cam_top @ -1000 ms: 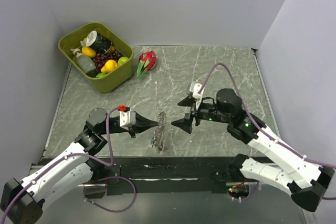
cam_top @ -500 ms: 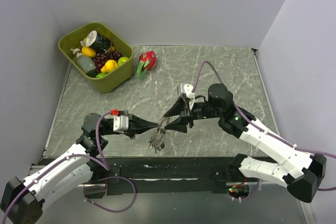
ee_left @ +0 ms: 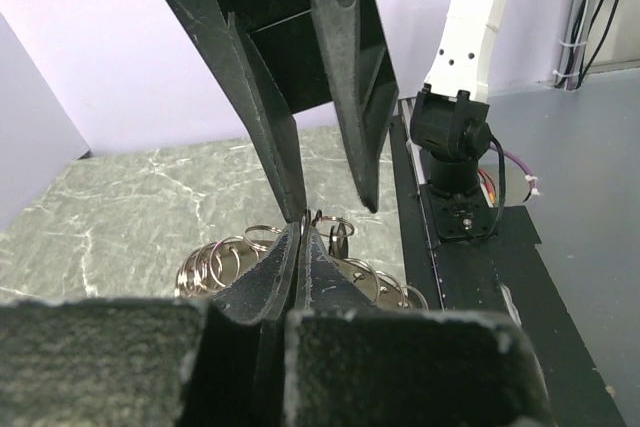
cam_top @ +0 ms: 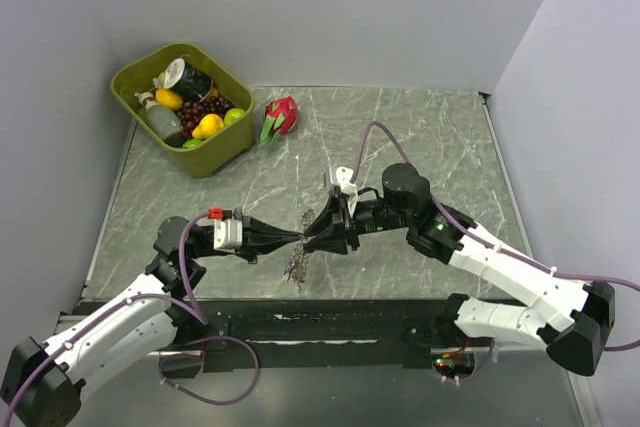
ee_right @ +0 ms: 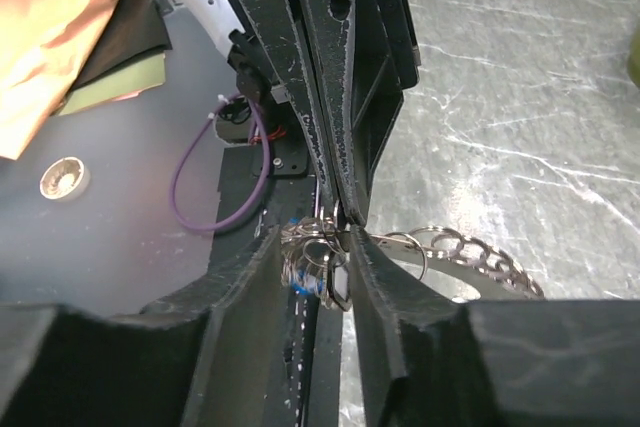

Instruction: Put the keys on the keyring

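Note:
The keyring (cam_top: 303, 232), a thin metal ring fringed with small split rings, is held up on edge above the marble table. My left gripper (cam_top: 297, 238) is shut on its rim; in the left wrist view (ee_left: 302, 231) the pads are pressed together on the metal, with the small rings (ee_left: 215, 259) spread behind. A bunch of keys (cam_top: 293, 269) hangs from the ring's lower end. My right gripper (cam_top: 311, 236) meets the left one tip to tip. In the right wrist view it (ee_right: 316, 269) is open, with the key bunch (ee_right: 318, 259) and a blue tag between its fingers. The ring (ee_right: 470, 252) runs off to the right.
A green bin (cam_top: 224, 152) of toy fruit and bottles stands at the back left. A red dragon fruit (cam_top: 282, 115) lies beside it. The table's black front edge (cam_top: 330, 309) runs just below the keys. Grey walls close in both sides.
My right gripper has moved left across the table and now has its fingers around the key bunch. My left gripper has held the keyring and shifted slightly left.

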Controlling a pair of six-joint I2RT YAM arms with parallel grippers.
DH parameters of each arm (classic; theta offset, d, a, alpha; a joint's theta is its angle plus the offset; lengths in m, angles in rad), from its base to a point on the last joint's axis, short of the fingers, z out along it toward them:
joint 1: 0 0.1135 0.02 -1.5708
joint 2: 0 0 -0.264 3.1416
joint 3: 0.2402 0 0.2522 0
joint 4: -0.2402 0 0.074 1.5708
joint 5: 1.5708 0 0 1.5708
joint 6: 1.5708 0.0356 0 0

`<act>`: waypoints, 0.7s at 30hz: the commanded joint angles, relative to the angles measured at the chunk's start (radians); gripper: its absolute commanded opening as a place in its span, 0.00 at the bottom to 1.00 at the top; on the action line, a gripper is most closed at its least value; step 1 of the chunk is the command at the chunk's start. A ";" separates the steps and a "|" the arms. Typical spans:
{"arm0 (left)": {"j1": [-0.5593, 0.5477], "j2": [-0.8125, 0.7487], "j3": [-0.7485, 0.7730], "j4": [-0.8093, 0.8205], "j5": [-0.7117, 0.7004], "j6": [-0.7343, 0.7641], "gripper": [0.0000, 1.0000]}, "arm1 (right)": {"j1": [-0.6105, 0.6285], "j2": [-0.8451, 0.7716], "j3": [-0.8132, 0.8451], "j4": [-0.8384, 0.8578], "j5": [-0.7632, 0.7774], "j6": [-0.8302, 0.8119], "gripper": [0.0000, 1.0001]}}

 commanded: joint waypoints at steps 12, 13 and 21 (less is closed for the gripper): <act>-0.002 -0.003 -0.004 0.135 0.000 -0.045 0.01 | 0.012 0.024 0.044 0.060 0.093 0.037 0.00; -0.002 -0.003 -0.006 0.139 0.000 -0.049 0.01 | 0.011 0.024 0.046 0.053 0.098 0.037 0.00; -0.002 -0.025 0.140 -0.253 -0.060 0.066 0.14 | 0.012 0.043 0.116 -0.105 0.145 -0.047 0.00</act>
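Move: Between the two facing grippers, the small metal ring is already pinched in the left fingertips, right at its hand point. From the half-open right hand the ring lies about 1 cm ahead, 1 cm to the left and level. Below hangs the keyring, its middle some 2 cm ahead of the right hand, 1 cm left and 5 cm down; the blue-tagged keys dangle roughly 6 cm back of that hand, 3 cm left and 6 cm lower. Closing from a bit under half open to fully shut, the right fingers pinch the small ring at the left fingertips, while the right hand eases forward about 1 cm and slightly down. The left hand stays almost in place, sinking barely half a centimetre, its closed fingers still at the ring. ##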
